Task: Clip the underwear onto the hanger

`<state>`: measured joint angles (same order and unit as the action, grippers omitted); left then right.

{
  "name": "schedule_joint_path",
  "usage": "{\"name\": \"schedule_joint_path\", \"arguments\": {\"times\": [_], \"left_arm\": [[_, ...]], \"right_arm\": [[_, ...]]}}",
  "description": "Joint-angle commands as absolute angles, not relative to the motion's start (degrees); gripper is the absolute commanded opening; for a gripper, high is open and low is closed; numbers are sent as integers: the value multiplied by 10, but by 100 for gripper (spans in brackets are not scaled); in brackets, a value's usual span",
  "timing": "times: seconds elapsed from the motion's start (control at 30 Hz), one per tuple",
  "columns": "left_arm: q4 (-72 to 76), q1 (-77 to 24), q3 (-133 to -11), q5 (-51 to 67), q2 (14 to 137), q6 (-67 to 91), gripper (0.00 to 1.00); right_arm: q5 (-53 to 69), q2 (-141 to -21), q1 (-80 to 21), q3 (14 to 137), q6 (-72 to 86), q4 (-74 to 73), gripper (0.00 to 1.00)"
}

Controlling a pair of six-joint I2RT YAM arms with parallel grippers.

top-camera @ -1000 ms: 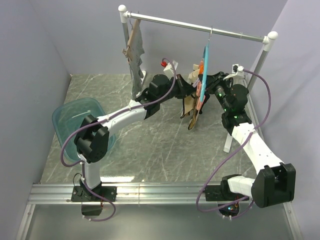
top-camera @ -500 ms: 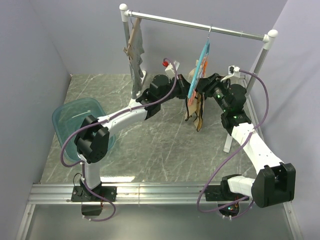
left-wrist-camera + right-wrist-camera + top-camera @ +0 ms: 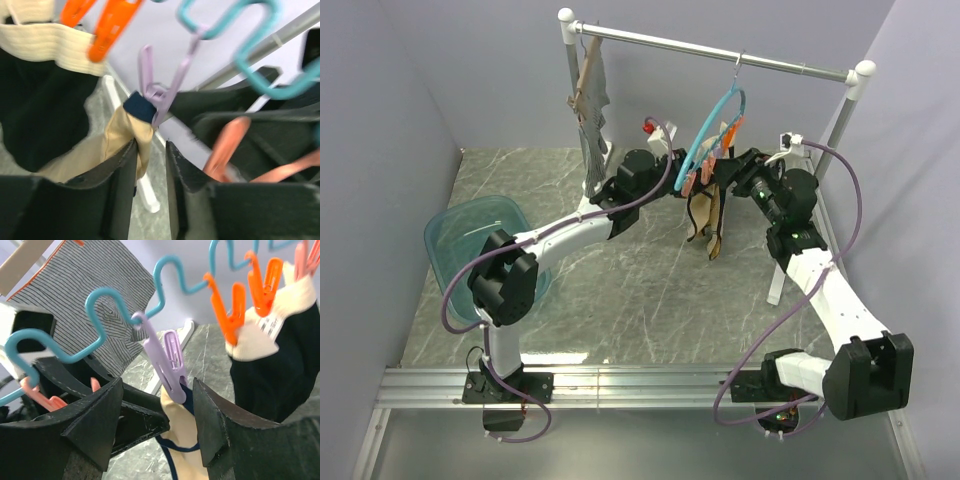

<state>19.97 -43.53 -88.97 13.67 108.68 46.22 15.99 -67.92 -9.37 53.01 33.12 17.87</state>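
Observation:
The teal ring hanger [image 3: 712, 122] hangs tilted from the rod by its metal hook. In the right wrist view its wavy rim [image 3: 125, 305] carries a purple clip [image 3: 168, 361] that bites the dark trim of the tan underwear [image 3: 184, 432]. The underwear [image 3: 702, 212] hangs below the ring. My right gripper [image 3: 157, 390] is open, its fingers standing either side of the clip without touching it. My left gripper [image 3: 150, 157] is open just under the same clip [image 3: 159, 95]; the tan fabric [image 3: 122, 137] rests against its left finger.
Orange clips [image 3: 231, 310] hold black underwear with a cream waistband [image 3: 280, 355] beside the tan pair. A grey striped garment [image 3: 590, 110] hangs at the rod's left end. A teal basin [image 3: 470, 240] sits at the table's left. The rack's white foot [image 3: 776, 285] lies near my right arm.
The hanger has swung round and tilted toward the left. Both grippers have opened: the right one off the purple clip, the left one off the tan fabric.

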Motion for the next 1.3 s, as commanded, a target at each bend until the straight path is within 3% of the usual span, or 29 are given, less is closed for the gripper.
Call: {"name": "schedule_joint_path", "arguments": {"times": [0.0, 0.43, 0.6, 0.77, 1.0, 1.27], "left_arm": [[217, -433, -875, 140, 1055, 434, 35], [190, -422, -826, 147, 1009, 375, 47], [183, -423, -782, 164, 962, 340, 56], [157, -423, -741, 170, 916, 323, 58], [162, -423, -652, 256, 835, 254, 60], [198, -424, -630, 342, 796, 177, 71]], "right_arm": [[176, -651, -83, 526, 312, 186, 65], [252, -621, -57, 518, 272, 175, 65], [294, -594, -48, 515, 239, 155, 64], [328, -560, -33, 508, 213, 119, 63], [418, -518, -11, 493, 180, 69, 62], [531, -534, -4, 506, 201, 98, 63]]}}
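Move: The tan underwear's hanging body is about 9 cm below the left hand, 3 cm back and 3 cm right; the purple clip gripping its corner is some 4 cm above that hand, 1 cm right, with the black underwear 9 cm ahead, 4 cm right and 5 cm down. For the right hand, the next pink clip is 5 cm left, 1 cm back and 2 cm up; the purple clip is 3 cm ahead, 2 cm left, 1 cm up. Leave the corner in the purple clip: open the left gripper wider, dip it about 3 cm off the waistband, then carry it back and left, clear of the hanger, its wrist swinging some 15 degrees clockwise as the fingers tip up a bit. Draw the open right gripper back about 10 cm from the purple clip, turning it some 20 degrees counter-clockwise. ##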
